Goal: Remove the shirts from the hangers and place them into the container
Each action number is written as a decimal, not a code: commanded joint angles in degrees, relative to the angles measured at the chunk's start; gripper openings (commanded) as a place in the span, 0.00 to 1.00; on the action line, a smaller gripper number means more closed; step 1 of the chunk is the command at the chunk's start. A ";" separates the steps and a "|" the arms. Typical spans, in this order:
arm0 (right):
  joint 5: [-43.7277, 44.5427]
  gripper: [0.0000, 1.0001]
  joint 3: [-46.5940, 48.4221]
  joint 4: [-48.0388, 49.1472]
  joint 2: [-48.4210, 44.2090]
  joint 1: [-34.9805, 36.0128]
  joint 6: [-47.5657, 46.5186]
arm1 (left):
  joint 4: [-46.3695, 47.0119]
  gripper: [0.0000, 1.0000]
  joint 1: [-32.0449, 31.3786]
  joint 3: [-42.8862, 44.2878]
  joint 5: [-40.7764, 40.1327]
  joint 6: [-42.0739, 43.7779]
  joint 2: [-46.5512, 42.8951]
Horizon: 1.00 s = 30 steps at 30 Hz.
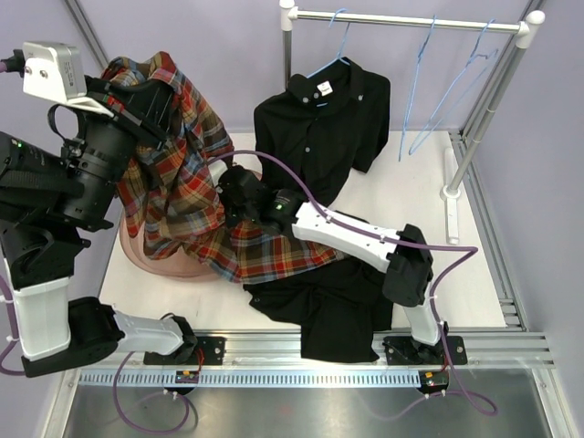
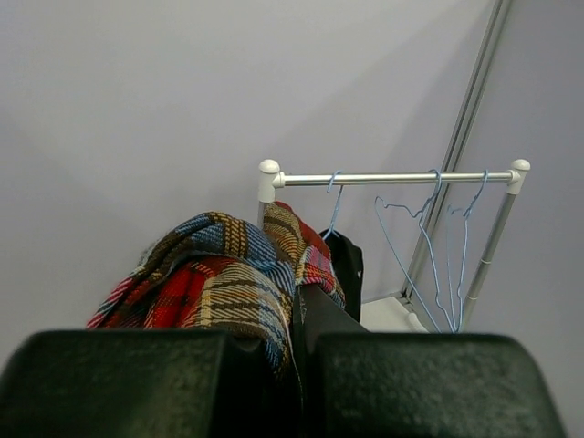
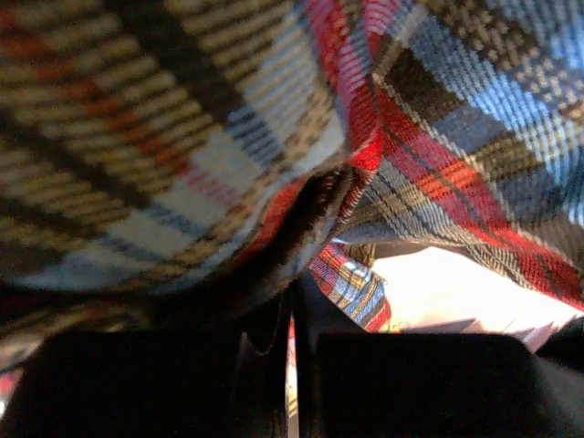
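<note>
My left gripper (image 1: 149,103), raised high at the left, is shut on the plaid shirt (image 1: 182,173); the cloth bunches over its fingertips (image 2: 301,333). The shirt drapes down over the pinkish container (image 1: 151,263), which is mostly hidden. Lower in the same shirt, my right gripper (image 1: 230,185) is shut, with a plaid fold pinched between its fingers (image 3: 292,319). A black shirt (image 1: 319,128) still hangs on a light-blue hanger (image 1: 334,55) from the rail. Another black shirt (image 1: 328,301) lies on the table by the right arm's base. Two empty hangers (image 1: 420,91) hang further right (image 2: 429,255).
The white-and-metal rail (image 1: 411,20) stands across the back right, its slanted post (image 1: 484,109) footed on the table's right side. The right arm (image 1: 356,239) stretches diagonally over the table and the lying black shirt. A metal frame (image 1: 365,347) edges the near side.
</note>
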 commanded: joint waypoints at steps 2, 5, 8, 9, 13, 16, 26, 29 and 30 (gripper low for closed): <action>2.79 0.00 9.61 -2.10 2.36 0.32 -6.67 | 1.64 0.00 0.18 -2.42 2.36 -1.02 -2.66; -0.34 0.00 17.77 -3.85 3.93 -0.47 -10.09 | 2.43 0.00 0.18 -9.51 -1.67 0.39 -5.37; -5.95 0.00 25.69 -4.30 5.95 -2.22 -13.01 | 4.27 0.00 0.18 -16.54 -12.03 2.14 -8.36; -8.16 0.00 30.67 -4.47 6.74 -2.84 -13.01 | 4.36 0.00 0.18 -17.80 -18.41 2.76 -8.90; -19.86 0.00 47.74 -9.74 15.16 -7.93 -8.90 | 1.30 0.00 0.62 -24.38 -29.54 -0.13 -10.30; -33.79 0.00 47.18 -5.56 15.29 -11.53 -1.97 | 2.51 0.00 4.02 -35.85 -27.72 -4.43 -12.59; -46.25 0.00 40.57 -10.45 18.88 -13.92 7.29 | -3.81 0.00 25.92 -50.94 -1.09 -28.34 -4.78; -46.33 0.00 37.57 -13.86 19.23 -13.92 8.26 | -3.98 0.00 29.08 -51.91 4.27 -32.72 -3.11; -46.59 0.00 38.01 -17.18 20.19 -13.75 8.08 | -5.99 0.00 31.18 -51.56 4.90 -34.14 -2.49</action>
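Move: The left hand, high up with the plaid shirt in its fingers, has the container about 21 cm ahead, 14 cm to its left and some 60 cm below. From the right hand, already shut on the shirt's lower cloth, the container is roughly 13 cm ahead, 9 cm left and 20 cm down. The hanging black shirt is some 28 cm ahead and 28 cm right of the right hand, near its height; the lying black shirt is 12 cm back, 28 cm right, 22 cm lower. The left hand keeps its pinch on the plaid shirt and brings it down fast, some 35 cm, towards the container, reaching about 13 cm forward and a little left while its fingers tip down and swing left. The right hand, still shut on the cloth, meanwhile lifts about 17 cm and eases forward, then sinks most of the way back, so that the two hands end close together at about the same height. ##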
